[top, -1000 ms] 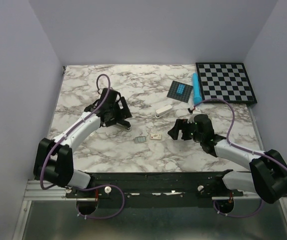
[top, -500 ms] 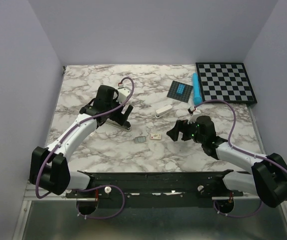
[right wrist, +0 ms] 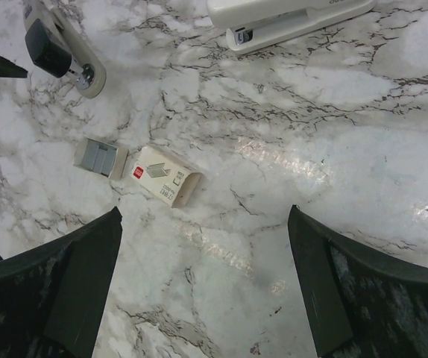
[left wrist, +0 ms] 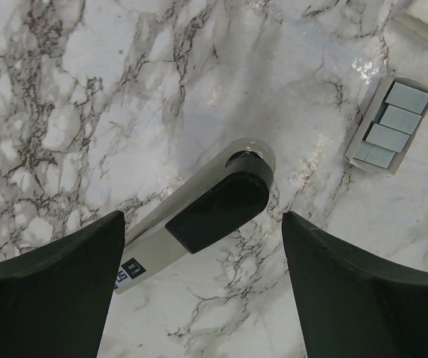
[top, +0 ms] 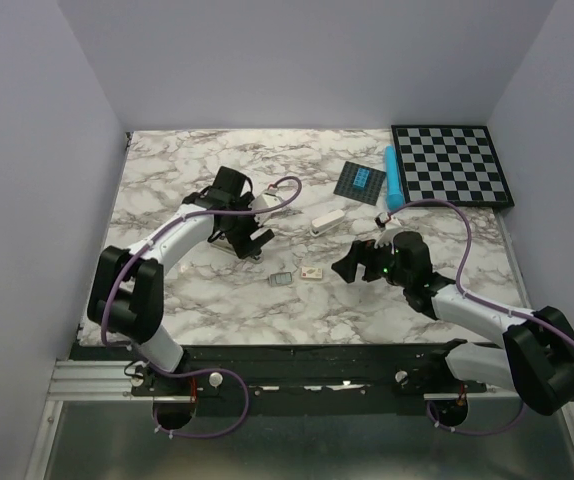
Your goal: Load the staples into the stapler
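The stapler [left wrist: 214, 212] lies flat on the marble, a black top on a pale silvery bar with a round rivet at one end. My left gripper [left wrist: 203, 220] hovers over it, open, a finger on each side and apart from it; its far end is hidden behind the left finger. The staples [left wrist: 393, 123] are grey strips in a small tray [top: 280, 280] to the right, next to their white box [top: 313, 272]. My right gripper [right wrist: 204, 210] is open over bare marble, just right of the box [right wrist: 162, 175] and staples [right wrist: 98, 158]. The stapler [right wrist: 61, 48] also shows there.
A white stapler lies behind the box. Farther back right are a dark tile with blue squares [top: 360, 181], a blue cylinder [top: 394, 178] and a chessboard [top: 452, 165]. Grey walls close in the table [top: 167, 290] on three sides.
My left arm has turned its wrist, keeping the open gripper over the stapler. The right gripper edged slightly left toward the box.
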You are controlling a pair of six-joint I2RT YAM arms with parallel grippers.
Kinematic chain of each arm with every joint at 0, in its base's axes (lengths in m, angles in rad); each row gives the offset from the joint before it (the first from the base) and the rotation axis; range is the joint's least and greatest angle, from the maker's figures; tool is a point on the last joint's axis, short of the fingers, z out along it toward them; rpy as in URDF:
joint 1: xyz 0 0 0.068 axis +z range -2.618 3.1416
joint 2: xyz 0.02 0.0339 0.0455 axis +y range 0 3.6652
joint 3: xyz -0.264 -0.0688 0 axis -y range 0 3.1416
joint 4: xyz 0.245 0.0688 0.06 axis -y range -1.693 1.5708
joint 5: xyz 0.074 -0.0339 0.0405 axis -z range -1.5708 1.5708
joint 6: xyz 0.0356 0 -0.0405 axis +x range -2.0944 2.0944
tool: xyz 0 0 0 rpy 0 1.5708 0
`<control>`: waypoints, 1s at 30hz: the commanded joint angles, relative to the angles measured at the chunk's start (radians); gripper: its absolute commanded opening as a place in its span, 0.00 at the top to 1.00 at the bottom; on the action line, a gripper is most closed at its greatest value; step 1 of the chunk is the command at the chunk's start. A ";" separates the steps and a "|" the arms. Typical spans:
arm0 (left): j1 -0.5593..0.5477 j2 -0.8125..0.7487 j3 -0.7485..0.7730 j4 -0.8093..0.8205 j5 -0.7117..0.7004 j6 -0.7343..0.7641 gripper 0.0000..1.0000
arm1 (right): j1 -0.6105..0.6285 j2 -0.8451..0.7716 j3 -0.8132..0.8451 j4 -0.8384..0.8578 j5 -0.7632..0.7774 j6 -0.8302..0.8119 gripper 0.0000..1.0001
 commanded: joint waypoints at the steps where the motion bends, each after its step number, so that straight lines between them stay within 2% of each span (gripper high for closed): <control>1: -0.002 0.100 0.087 -0.123 0.067 0.096 0.10 | -0.006 0.001 -0.013 0.046 -0.018 -0.018 0.00; 8: -0.002 0.183 0.128 -0.146 0.048 0.112 0.17 | -0.008 0.021 -0.009 0.050 -0.021 -0.021 0.00; 16: -0.002 0.219 0.122 -0.047 0.037 0.058 0.32 | -0.008 0.035 -0.005 0.050 -0.021 -0.021 0.00; 19: -0.001 0.222 0.125 -0.011 0.023 0.017 0.42 | -0.008 0.038 -0.004 0.050 -0.020 -0.023 0.00; 20: -0.001 0.222 0.125 -0.004 0.018 0.006 0.50 | -0.008 0.040 -0.002 0.050 -0.020 -0.023 0.00; 22: -0.001 0.228 0.138 -0.004 0.020 -0.006 0.54 | -0.006 0.043 -0.002 0.050 -0.021 -0.021 0.00; 23: -0.001 0.231 0.136 0.001 0.017 -0.016 0.59 | -0.008 0.043 -0.004 0.053 -0.021 -0.021 0.00; 30: -0.001 0.235 0.118 0.016 0.015 -0.039 0.64 | -0.008 0.054 -0.002 0.060 -0.029 -0.021 0.00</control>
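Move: The stapler's black head is almost straight under my open left fingers, about 5 cm down and a centimetre to the right, its front end pointing right and a little back. From my left hand, the staple tray lies roughly 7 cm back and 6 cm right, the little staple box 6 cm back and 13 cm right. From my right hand the stapler head is about 22 cm left and 3 cm ahead. I lower my left hand about 4 cm over the stapler's black head, tipping the wrist just under 10 degrees and starting to close. Then, staying low, I ease some 2 cm forward with a touch to the right while the fingers go on closing to under half open, pinching the head from both sides so that they swing the stapler into line between them. ##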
